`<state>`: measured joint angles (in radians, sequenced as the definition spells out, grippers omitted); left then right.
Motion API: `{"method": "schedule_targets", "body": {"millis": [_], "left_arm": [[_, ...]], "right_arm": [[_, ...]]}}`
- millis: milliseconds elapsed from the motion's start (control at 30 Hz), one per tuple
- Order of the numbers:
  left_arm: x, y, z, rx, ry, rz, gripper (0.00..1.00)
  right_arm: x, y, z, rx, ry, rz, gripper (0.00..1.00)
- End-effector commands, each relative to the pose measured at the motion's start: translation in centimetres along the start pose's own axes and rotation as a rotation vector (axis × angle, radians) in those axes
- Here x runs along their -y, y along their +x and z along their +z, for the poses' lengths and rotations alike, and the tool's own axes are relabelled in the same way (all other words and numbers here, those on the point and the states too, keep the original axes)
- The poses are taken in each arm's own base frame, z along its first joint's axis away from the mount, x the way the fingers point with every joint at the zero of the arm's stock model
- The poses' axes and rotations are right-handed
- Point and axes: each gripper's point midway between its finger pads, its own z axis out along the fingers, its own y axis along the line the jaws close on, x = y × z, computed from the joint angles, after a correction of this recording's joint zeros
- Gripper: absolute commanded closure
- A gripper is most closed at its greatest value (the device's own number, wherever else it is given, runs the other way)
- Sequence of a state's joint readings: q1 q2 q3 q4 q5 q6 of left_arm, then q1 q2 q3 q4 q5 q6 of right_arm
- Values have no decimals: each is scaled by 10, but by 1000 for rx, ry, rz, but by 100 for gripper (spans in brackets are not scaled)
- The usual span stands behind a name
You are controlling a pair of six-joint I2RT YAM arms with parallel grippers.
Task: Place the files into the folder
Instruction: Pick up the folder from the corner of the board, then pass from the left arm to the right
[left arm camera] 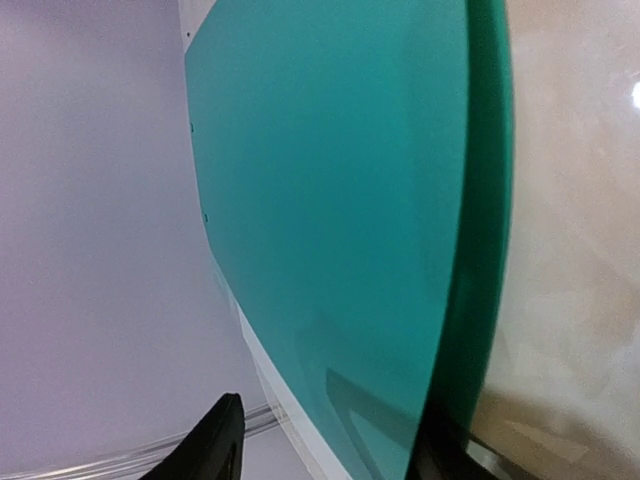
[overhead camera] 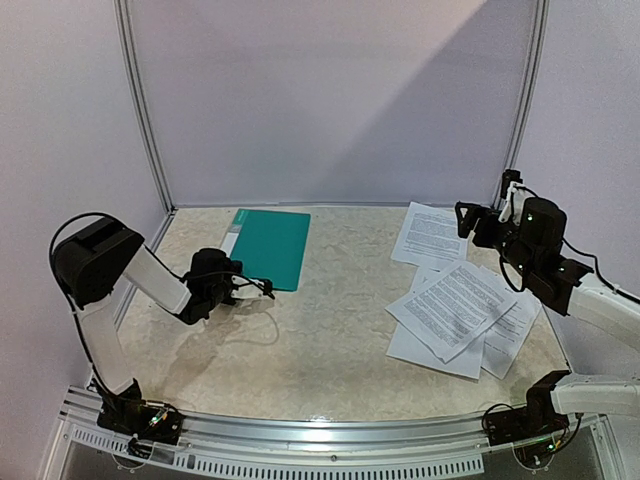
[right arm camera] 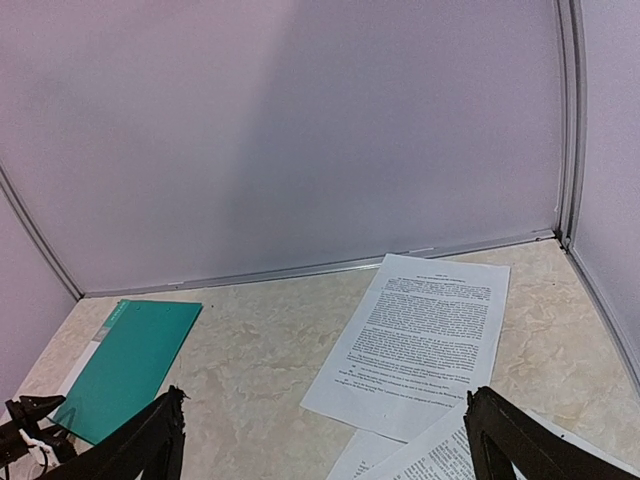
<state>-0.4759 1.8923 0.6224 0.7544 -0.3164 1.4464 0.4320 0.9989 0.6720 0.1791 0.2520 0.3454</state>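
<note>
The teal folder [overhead camera: 270, 247] lies flat at the back left of the table, a white strip along its left side. My left gripper [overhead camera: 258, 287] is at its near edge, turned on its side. In the left wrist view the folder [left arm camera: 330, 190] fills the middle of the frame and its edge runs between the parted fingers of the gripper [left arm camera: 325, 452]; the left finger [left arm camera: 212, 445] stands clear of it. The files are printed white sheets on the right: one [overhead camera: 431, 234] alone, the others [overhead camera: 455, 308] overlapping. My right gripper [overhead camera: 468, 220] hangs open above them, holding nothing [right arm camera: 325, 447].
Grey walls with metal posts [overhead camera: 145, 110] close off the back and sides. From the right wrist I see the folder [right arm camera: 130, 365], the far sheet [right arm camera: 425, 335] and the left gripper [right arm camera: 25, 425]. Bare marbled tabletop [overhead camera: 330, 300] separates folder and sheets.
</note>
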Motion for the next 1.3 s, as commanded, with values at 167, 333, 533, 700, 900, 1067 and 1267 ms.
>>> {"method": "schedule_targets", "body": {"millis": [167, 333, 533, 700, 900, 1067, 1267], "left_arm": [[-25, -5, 15, -26, -103, -80, 70], [-53, -5, 3, -4, -107, -231, 100], [-89, 0, -23, -7, -42, -458, 100], [-112, -4, -57, 48, 39, -612, 100], [-113, -5, -86, 77, 121, -695, 100], [-114, -1, -101, 72, 136, -755, 100], [-114, 1, -110, 81, 136, -791, 100]], "right_arm": [[-4, -3, -4, 14, -25, -3, 1], [-10, 4, 0, -51, -41, 23, 1], [-28, 33, 10, -213, -74, 194, 3], [-82, 73, 20, -357, -182, 382, 4], [-197, 120, 37, -555, -453, 595, 4], [-263, 180, 62, -725, -511, 597, 4], [-290, 238, 85, -829, -484, 716, 5]]}}
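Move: At the near edge of the folder, towards its spine side, the left fingers wait half open; the folder's middle lies about 14 cm ahead of them and 4 cm to the right, 1 cm lower. From the right hand the folder's middle is roughly 20 cm ahead, 53 cm left and 26 cm down. The back sheet lies some 25 cm straight ahead of the right hand and the fanned papers about 3 cm back and 2 cm right, both on the table 27 cm below. Sliding a few centimetres forward over the near edge, the left hand shuts its fingers on the folder's top cover, then lifts it about 16 cm, drawing back later in the lift and rolling some 40 degrees, left side down, with a slight counter-clockwise turn. The right hand, wide open, sweeps about 33 cm left and 12 cm down towards the folder's right side, tipping downward. ##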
